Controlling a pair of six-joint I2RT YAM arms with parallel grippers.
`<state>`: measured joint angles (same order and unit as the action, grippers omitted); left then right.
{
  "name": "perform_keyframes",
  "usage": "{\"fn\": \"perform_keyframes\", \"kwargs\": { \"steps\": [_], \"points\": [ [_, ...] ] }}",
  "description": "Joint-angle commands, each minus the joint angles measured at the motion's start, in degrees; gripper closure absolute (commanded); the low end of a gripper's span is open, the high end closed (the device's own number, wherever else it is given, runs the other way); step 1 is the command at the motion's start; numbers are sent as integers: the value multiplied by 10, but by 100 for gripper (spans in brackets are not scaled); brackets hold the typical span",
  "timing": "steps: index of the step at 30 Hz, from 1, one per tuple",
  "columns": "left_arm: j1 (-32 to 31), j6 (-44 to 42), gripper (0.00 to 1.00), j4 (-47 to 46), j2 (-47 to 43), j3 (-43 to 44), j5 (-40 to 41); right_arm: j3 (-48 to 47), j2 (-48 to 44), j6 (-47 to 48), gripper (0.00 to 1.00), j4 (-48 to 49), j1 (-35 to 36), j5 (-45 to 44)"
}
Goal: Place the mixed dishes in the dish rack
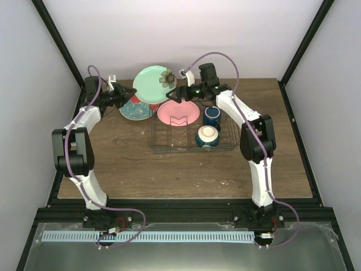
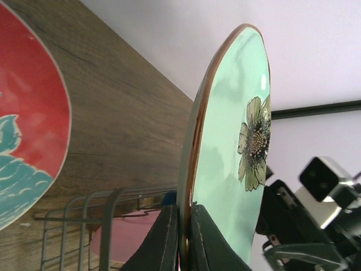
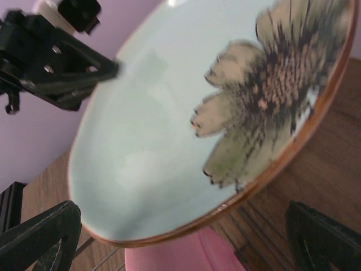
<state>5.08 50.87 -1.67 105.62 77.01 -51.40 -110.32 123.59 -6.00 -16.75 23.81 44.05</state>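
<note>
My left gripper (image 1: 131, 92) is shut on the left rim of the mint-green plate (image 1: 154, 81), which it holds tilted in the air behind the dish rack (image 1: 161, 142). In the left wrist view both fingers (image 2: 163, 240) pinch the plate (image 2: 225, 147) by its brown edge. My right gripper (image 1: 170, 97) stands open at the plate's lower right edge; the plate (image 3: 169, 124) fills its view just ahead of the wide-apart fingers (image 3: 39, 237). The pink plate (image 1: 179, 113), dark blue mug (image 1: 212, 116) and cream bowl (image 1: 207, 135) sit in the rack. The teal-and-red plate (image 1: 137, 108) lies on the table.
The rack's wire wall (image 2: 84, 214) stands just below the held plate, with the pink plate (image 2: 130, 237) behind it. The teal-and-red plate (image 2: 22, 152) lies left of the rack. The wall runs close behind the arms.
</note>
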Motion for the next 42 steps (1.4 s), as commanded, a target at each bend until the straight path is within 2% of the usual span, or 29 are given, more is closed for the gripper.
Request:
{"fn": "perform_keyframes", "kwargs": {
  "steps": [1, 9, 16, 23, 30, 32, 37, 39, 42],
  "points": [
    [-8, 6, 100, -81, -17, 13, -45, 23, -38, 18, 0, -19, 1, -8],
    [-8, 12, 100, -94, -7, 13, -44, 76, -77, 26, 0, -9, -6, -22],
    [-9, 9, 100, -94, -14, 2, -47, 82, -69, 5, 0, 19, -18, 2],
    [-12, 4, 100, -97, -28, -14, -57, 39, -25, -27, 1, 41, -22, 34],
    [-22, 10, 100, -132, -40, -36, -80, 6, 8, -62, 7, 74, -22, 72],
    [-27, 19, 100, -149, -40, -39, -91, 7, 16, -72, 13, 88, -23, 88],
    [-40, 36, 100, -177, -40, -51, -102, 10, 32, -110, 39, 131, -22, 127],
    [-46, 45, 100, -200, -39, -58, -106, 12, 32, -116, 53, 145, -23, 131],
    [-51, 47, 100, -207, -36, -60, -107, 13, 31, -113, 81, 153, -23, 133]
  ]
}}
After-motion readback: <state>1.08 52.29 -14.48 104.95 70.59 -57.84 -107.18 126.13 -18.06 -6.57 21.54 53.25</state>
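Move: The left hand holds the green plate by its left rim; the right hand's open fingers, where it is being taken, lie about 15 cm to the right and 2 cm back, roughly level. From the right hand the green plate's middle is some 7 cm left, 5 cm ahead and 2 cm higher. The racked pink plate lies about 12 cm below and 3 cm back, straight in line sideways; the blue mug is 16 cm right, 4 cm back and 14 cm lower. Dipping back and down about 2 cm, then right and up, the right hand swings forward and left again to near where it began, tilting some 10 degrees and closing from wide open to about a third around the green plate's right rim. The left hand keeps its pinch and, after a brief hold, carries the plate about 4 cm right and 2 cm back into those fingers, turning 10 degrees clockwise. ##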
